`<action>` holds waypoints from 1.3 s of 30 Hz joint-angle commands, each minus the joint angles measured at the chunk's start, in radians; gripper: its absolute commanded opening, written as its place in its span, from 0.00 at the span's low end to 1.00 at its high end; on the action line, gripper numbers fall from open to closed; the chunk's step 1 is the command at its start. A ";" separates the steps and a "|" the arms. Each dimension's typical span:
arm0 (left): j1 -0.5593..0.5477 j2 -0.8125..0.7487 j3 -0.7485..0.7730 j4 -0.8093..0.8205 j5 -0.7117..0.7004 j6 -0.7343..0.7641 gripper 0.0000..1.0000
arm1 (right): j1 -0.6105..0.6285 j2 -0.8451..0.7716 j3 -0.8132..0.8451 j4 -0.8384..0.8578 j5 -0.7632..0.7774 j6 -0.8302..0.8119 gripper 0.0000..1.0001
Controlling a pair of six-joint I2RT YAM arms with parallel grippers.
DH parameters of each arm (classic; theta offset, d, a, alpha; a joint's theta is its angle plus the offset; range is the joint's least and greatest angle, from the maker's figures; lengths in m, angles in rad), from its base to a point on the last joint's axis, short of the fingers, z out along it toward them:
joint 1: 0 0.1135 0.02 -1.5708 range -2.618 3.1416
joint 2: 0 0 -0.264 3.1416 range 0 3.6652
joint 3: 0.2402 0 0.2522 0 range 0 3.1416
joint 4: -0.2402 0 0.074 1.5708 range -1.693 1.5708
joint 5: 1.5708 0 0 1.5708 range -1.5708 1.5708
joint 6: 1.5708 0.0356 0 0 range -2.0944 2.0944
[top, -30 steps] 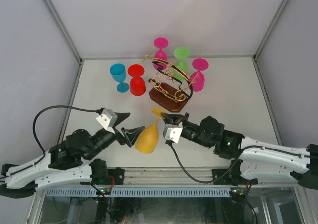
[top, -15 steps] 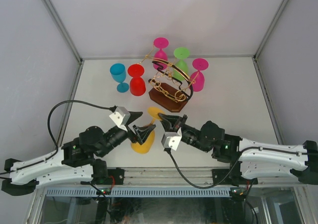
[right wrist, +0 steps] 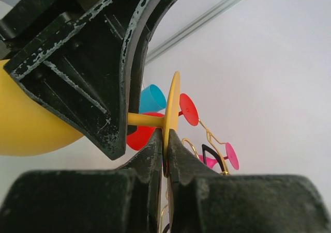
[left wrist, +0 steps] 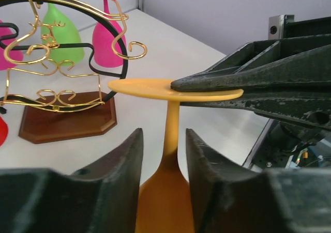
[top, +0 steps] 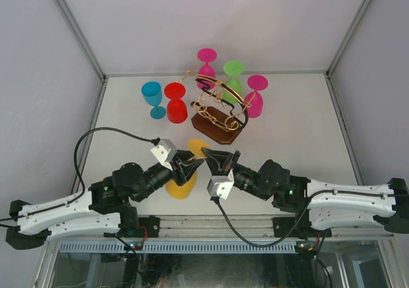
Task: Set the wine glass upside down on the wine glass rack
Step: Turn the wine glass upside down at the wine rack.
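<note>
The yellow wine glass hangs tilted above the table's near middle, with its foot toward the rack. My right gripper is shut on the rim of that flat foot; in the right wrist view both fingers pinch the disc edge-on. My left gripper straddles the stem just above the bowl. Its fingers are half closed, and a gap shows on each side of the stem. The wine glass rack, gold wire on a brown base, stands just beyond both grippers.
Two pink glasses, a green one and a red one hang upside down on the rack. A blue glass stands on the table left of it. Grey walls enclose the table.
My left arm has swung right to the yellow glass and its jaws have narrowed around the stem. The right gripper, still holding the foot, has shifted the glass slightly nearer.
</note>
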State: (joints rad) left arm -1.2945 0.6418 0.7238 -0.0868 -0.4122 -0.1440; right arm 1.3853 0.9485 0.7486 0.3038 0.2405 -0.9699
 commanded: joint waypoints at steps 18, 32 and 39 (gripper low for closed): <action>-0.004 -0.081 -0.160 0.216 0.006 0.014 0.00 | 0.017 -0.007 0.012 0.063 0.105 0.047 0.00; -0.003 -0.069 -0.192 0.271 -0.014 0.058 0.00 | 0.017 -0.104 0.011 -0.119 0.039 0.108 0.43; -0.004 -0.049 -0.174 0.232 -0.079 0.080 0.00 | 0.014 -0.228 0.006 -0.371 -0.034 0.271 0.58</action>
State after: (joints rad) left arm -1.3003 0.5781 0.5293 0.1444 -0.4339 -0.0982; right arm 1.3968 0.7815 0.7418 0.0719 0.2554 -0.8265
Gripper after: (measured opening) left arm 0.049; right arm 0.566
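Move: Between the left hand's half-open fingers, about 1 cm ahead and 1 cm to the right of its hand point, stands the stem of the yellow wine glass, foot up. From the right hand, which pinches the rim of the foot, the stem is about 2 cm ahead, 3 cm left and 2 cm lower. The wine rack stands roughly 27 cm ahead of the left hand, 5 cm right and 15 cm lower; the red glass is about 28 cm ahead, 10 cm left and 17 cm lower. Closing on the stem just under the foot, the left fingers go from half open to shut around it while the hand eases under 1 cm back and right; it then sinks about 2 cm, keeping its grip. The right hand still pinches the foot as it sinks about 2 cm, then opens, lets go and backs off some 4 cm to the right and a little back. ##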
